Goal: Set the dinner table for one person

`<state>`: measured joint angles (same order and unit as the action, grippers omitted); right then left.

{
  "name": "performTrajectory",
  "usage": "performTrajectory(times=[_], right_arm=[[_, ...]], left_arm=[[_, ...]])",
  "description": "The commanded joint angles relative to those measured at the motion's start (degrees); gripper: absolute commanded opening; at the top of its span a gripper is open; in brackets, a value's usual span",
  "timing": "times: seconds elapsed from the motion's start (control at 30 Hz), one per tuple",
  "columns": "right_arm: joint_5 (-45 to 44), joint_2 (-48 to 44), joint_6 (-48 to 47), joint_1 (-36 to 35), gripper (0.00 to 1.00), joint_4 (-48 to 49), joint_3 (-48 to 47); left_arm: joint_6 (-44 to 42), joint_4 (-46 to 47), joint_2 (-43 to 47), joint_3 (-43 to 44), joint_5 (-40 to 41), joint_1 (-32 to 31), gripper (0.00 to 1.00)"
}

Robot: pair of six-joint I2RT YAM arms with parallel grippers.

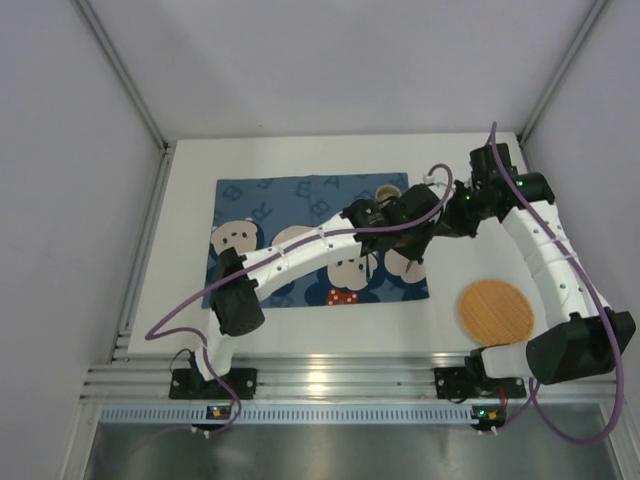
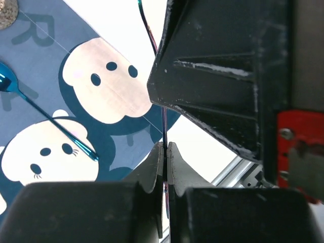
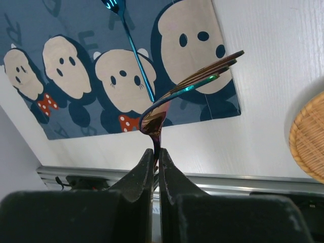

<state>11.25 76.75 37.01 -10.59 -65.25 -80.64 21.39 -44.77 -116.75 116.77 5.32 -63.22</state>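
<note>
The white dinner table (image 1: 330, 155) carries a blue cartoon-print placemat (image 1: 300, 200). My right gripper (image 3: 156, 152) is shut on the neck of an iridescent fork (image 3: 192, 83), held in the air with its tines pointing away over the placemat's right edge. My left gripper (image 2: 165, 147) is shut on a thin iridescent strip seen edge-on, apparently the fork's handle, which runs up under the right gripper's black body (image 2: 228, 81). From above, the left gripper (image 1: 425, 212) and right gripper (image 1: 447, 215) meet over the placemat's right edge. A blue fork (image 2: 50, 119) lies on the placemat and also shows in the right wrist view (image 3: 132, 48).
A round woven mat (image 1: 495, 310) lies on the table right of the placemat, near the front; it also shows in the right wrist view (image 3: 310, 136). A small cork coaster (image 1: 386, 192) sits at the placemat's far edge. The ribbed aluminium rail (image 1: 340, 385) runs along the near edge.
</note>
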Motion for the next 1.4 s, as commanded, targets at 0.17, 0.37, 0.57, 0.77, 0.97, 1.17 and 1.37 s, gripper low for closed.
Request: performTrajectory(times=[0.17, 0.37, 0.57, 0.77, 0.97, 1.17, 1.37], right_arm=[[5.4, 0.1, -0.7, -1.5, 0.56, 1.8, -3.6], [3.3, 1.8, -3.3, -1.5, 1.0, 0.1, -9.1], [3.0, 2.4, -4.9, -1.5, 1.0, -0.2, -12.3], [5.9, 3.0, -5.5, -1.5, 1.0, 1.2, -10.2], [7.4, 3.4, -6.2, -1.6, 1.0, 2.5, -8.1], [8.0, 4.3, -8.2, -1.5, 1.0, 2.8, -7.3], [9.1, 4.4, -8.6, -1.5, 1.0, 4.0, -4.9]], left_arm=[[3.1, 7.1, 4.2, -6.8, -5.1, 4.4, 0.0], [6.4, 12.7, 15.0, -23.9, -12.5, 11.5, 0.0], [6.1, 14.2, 25.8, -44.1, -18.7, 23.2, 0.0], [4.0, 18.3, 33.3, -60.9, -31.2, 41.3, 0.0], [-1.3, 16.7, 30.3, -63.1, -38.9, 52.6, 0.0], [-5.3, 16.5, 26.2, -63.0, -46.6, 61.7, 0.0], [-7.0, 15.4, 24.9, -62.4, -45.3, 66.9, 0.0]])
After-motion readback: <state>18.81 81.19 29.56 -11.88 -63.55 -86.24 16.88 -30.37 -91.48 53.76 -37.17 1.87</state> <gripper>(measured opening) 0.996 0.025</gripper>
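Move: Above the front right part of the mat both hands still grip the fork. Its goal, the leftmost face on the mat, lies some 38 cm left of the left hand, 6 cm ahead and 20 cm below; from the right hand about 40 cm left, 4 cm ahead and 22 cm below. From the left hand, the spoon lies 11 cm left and 7 cm ahead, the cup 6 cm left and 19 cm ahead, and the second face 27 cm left and 6 cm ahead. Taking over the fork, the left hand keeps its fingers shut as the right's open wide and lift some 5 cm clear, later sinking partway back. The left sweeps about 37 cm left, dropping 14 and edging forward, past the spoon to the leftmost face; its wrist rolls some 50 degrees counter-clockwise, fingers still slanting down and rightward. ##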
